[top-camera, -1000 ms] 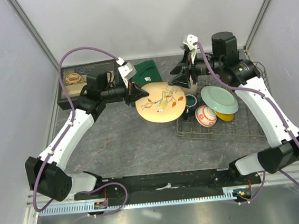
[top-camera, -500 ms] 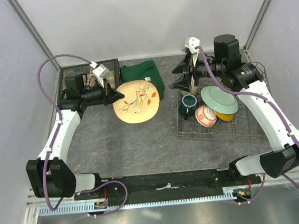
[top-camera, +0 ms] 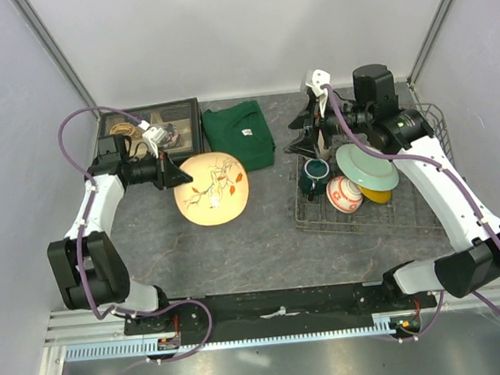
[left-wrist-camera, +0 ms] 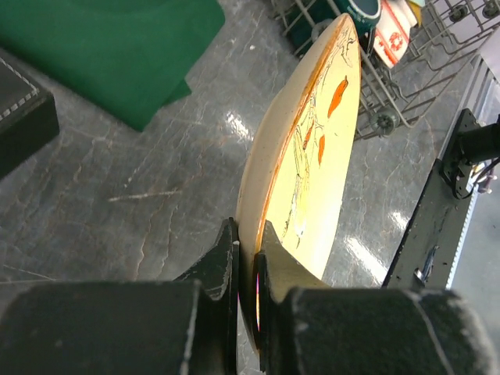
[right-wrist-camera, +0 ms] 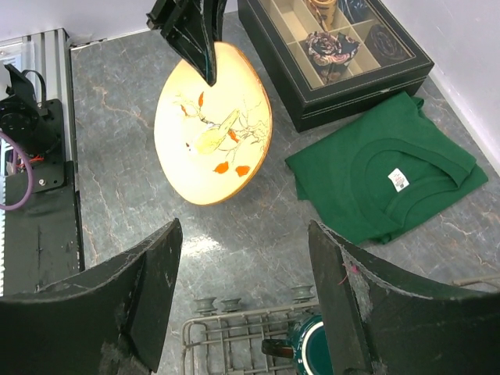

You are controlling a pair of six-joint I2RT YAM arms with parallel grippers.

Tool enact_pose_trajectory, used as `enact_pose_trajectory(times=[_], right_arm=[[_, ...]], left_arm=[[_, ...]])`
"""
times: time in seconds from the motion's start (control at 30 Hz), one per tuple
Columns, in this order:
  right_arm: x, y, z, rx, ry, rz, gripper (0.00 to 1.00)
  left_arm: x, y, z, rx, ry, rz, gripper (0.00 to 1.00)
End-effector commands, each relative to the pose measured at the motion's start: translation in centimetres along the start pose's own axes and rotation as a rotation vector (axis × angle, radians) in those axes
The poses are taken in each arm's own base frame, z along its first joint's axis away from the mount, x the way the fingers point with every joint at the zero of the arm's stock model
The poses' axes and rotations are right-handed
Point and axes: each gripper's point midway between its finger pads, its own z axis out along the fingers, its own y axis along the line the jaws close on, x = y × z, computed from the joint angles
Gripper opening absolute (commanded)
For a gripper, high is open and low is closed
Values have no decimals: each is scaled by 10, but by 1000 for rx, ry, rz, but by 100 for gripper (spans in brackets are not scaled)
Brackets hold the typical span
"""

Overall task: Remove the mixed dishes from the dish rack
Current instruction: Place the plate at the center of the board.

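My left gripper (top-camera: 170,171) is shut on the rim of the cream plate (top-camera: 213,187), which has a leaf pattern and hangs tilted over the table left of centre. The left wrist view shows the plate (left-wrist-camera: 312,148) edge-on, pinched between my jaws (left-wrist-camera: 248,258). My right gripper (top-camera: 303,134) is open and holds nothing, above the back left corner of the dish rack (top-camera: 360,221). In the rack are a dark green mug (top-camera: 317,170), a red-and-white bowl (top-camera: 344,193), a pale green plate (top-camera: 366,166) and a small yellow plate (top-camera: 377,196). The right wrist view shows the mug (right-wrist-camera: 320,351) below my open fingers (right-wrist-camera: 244,226).
A folded green cloth (top-camera: 239,134) lies at the back between the plate and the rack. A black compartmented tray (top-camera: 151,130) stands at the back left, close behind my left gripper. The enclosure walls are close on both sides.
My left arm has carried the cream plate leftwards, away from the rack. My right gripper has opened wider and stayed over the rack's back left corner.
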Motion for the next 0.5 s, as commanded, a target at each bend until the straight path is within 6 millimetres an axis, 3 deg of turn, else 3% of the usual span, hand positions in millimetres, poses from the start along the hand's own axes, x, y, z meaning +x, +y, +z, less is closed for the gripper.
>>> enact_pose_trajectory(times=[0.0, 0.33, 0.47], right_arm=[[-7, 2, -1, -5, -27, -52, 74], [-2, 0, 2, -9, -17, -34, 74], [0, 0, 3, -10, -14, -30, 74]], left_arm=[[-4, -29, 3, 168, -41, -38, 2], [25, -9, 21, 119, 11, -221, 2], [43, -16, 36, 122, 63, -255, 2]])
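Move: The left gripper already holds the plate by its rim. The bare centre of the board lies about 9 cm to its right, 6 cm back and roughly 15 cm below. From the left gripper, the green cloth is about 15 cm ahead and 14 cm right, and the dark box 17 cm ahead and 12 cm left, both well below. For the open right gripper, that bare spot lies some 19 cm left, 7 cm back and 30 cm down. Lower the left gripper about 5 cm with the plate pinched by its rim, easing back a little towards the base as it sinks to the bare board. Roll the wrist some 10 degrees about the robot's left-right axis, so that the plate's far side dips, and keep the fingers shut on the rim. ##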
